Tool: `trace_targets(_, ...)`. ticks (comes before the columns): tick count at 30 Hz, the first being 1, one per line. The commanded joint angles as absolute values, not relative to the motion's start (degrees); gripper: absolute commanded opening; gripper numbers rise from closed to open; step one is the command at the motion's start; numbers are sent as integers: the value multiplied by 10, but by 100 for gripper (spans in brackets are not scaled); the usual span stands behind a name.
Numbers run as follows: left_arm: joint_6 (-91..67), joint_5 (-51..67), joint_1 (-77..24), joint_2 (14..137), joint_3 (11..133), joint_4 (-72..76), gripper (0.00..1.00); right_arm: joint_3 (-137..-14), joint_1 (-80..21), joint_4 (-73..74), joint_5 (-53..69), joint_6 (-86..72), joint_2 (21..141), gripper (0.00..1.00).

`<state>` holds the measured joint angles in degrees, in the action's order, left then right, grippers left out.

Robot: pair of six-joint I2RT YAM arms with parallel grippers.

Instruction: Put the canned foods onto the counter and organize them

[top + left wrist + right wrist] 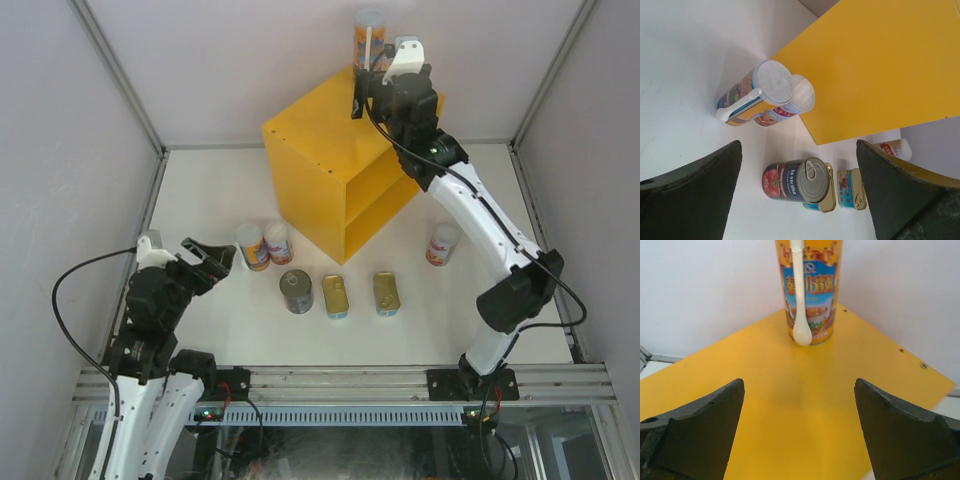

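Note:
One tall slim can [369, 38] [809, 290] stands upright at the far corner of the yellow counter's top [310, 150] [800, 410]. My right gripper [366, 92] [799, 382] hovers just short of it, open and empty. Two more tall cans [252, 246] [278, 242] [760, 97] stand together on the white table left of the counter. In front of it are a dark round tin [296, 291] [795, 180] and two flat gold-topped tins [336, 296] [386, 293]. Another tall can [441, 243] stands at the right. My left gripper [210, 258] [799, 145] is open, near the pair.
The counter's open front faces right and toward me, showing one inner shelf [375, 200]. Grey walls close in the table on three sides. A metal rail [340, 382] runs along the near edge by the arm bases.

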<state>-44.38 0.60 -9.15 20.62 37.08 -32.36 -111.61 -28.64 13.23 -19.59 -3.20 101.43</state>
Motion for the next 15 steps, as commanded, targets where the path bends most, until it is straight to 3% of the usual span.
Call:
trace_targets(1, -426, -9, -94, 231, 414, -335, 98, -1058, -294, 109, -233, -54, 930, 90)
trace_targets(15, -350, -92, -173, 399, 463, -330, 96, -811, -329, 140, -271, -99, 665, 89)
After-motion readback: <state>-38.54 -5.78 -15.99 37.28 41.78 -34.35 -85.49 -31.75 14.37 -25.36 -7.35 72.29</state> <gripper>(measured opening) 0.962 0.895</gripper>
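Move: The orange can on the left stands about 12 cm ahead of the left gripper, 4 cm to its right and 17 cm below; the small white can is 6 cm right of it, 1 cm farther out. The tomato can is level with the left gripper, 14 cm right. The lone can lies roughly 16 cm back, 15 cm right and 37 cm below the right gripper; the shelved can is 13 cm ahead, 2 cm left, 3 cm lower. Pull the empty right gripper quickly back about 13 cm and some 6 cm to the right, almost level, away from the shelved can and on towards the lone can, fingers kept open. Meanwhile sink the left gripper about 4 cm and ease it forward towards the orange can, tipping the fingers down and rolling its left side up, each roughly 10 degrees, fingers still wide. ##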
